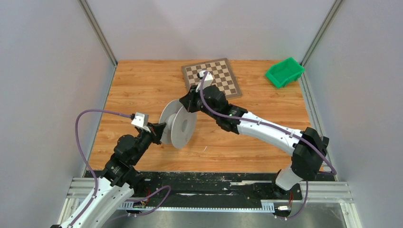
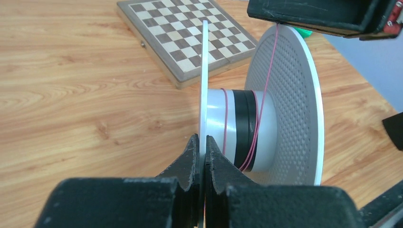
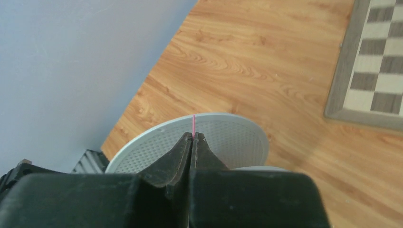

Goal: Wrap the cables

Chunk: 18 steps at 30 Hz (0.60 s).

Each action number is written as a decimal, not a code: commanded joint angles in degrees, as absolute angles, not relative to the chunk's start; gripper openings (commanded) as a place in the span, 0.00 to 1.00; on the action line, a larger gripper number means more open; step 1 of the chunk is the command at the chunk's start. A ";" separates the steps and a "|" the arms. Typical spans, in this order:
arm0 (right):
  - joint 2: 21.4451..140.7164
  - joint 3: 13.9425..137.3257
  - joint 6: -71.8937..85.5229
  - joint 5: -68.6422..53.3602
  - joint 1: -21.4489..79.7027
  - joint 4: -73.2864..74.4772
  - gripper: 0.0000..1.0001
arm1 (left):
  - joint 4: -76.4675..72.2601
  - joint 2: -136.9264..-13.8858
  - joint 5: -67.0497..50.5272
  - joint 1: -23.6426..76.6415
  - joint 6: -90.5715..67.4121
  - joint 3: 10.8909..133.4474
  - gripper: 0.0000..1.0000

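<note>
A white spool [image 1: 178, 124] hangs in the air above the table, held by my left gripper. My left gripper [image 1: 161, 132] is shut on the edge of its thin near flange [image 2: 204, 71], fingertips [image 2: 194, 147] pinching either side. A thin pink cable [image 2: 267, 71] runs from my right gripper [image 1: 187, 105], above the dotted far flange [image 2: 290, 109], down to the hub [image 2: 266, 128], where a few turns lie beside a black band [image 2: 243, 128]. In the right wrist view my right gripper [image 3: 193, 137] is shut on the pink cable [image 3: 193, 122], which sticks out past the tips over the spool's flange [image 3: 223, 137].
A wooden chessboard [image 1: 211, 78] lies behind the spool, close to the right arm's wrist. A green bin [image 1: 284, 72] sits at the far right corner. Grey walls enclose the table on the left, back and right. Purple hoses loop off both arms.
</note>
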<state>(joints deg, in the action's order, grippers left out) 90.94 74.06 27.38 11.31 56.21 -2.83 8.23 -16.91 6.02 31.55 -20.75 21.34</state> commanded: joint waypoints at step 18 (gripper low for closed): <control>93.55 65.06 67.24 -26.03 43.04 3.99 0.00 | -17.50 -21.28 -0.66 31.76 9.44 20.57 0.00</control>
<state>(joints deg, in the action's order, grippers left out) 91.85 66.81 57.17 -17.89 42.85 -1.23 0.58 -21.98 -0.19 31.90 4.45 19.84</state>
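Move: The left hand already grips the near rim of the spool's left flange; the spool's middle is about 5 cm ahead and 6 cm to its right, roughly level. The right hand pinches the pink cable just above the spool, whose middle lies some 3 cm back, 3 cm left and 7 cm below it. The chessboard lies on the table about 22 cm ahead of the right hand, 11 cm to its right and 25 cm down. Still pinching the pink cable, which runs from its fingertips in between the flanges to the drum, the right hand sinks about 5 cm beside the spool's upper far edge. It first swings slightly forward and right, then eases back, rolling and tipping down some 40 degrees in all. The left hand keeps its grip on the flange and rolls the spool, left side rising about 20 degrees, while tipping up and easing a little forward and right. ##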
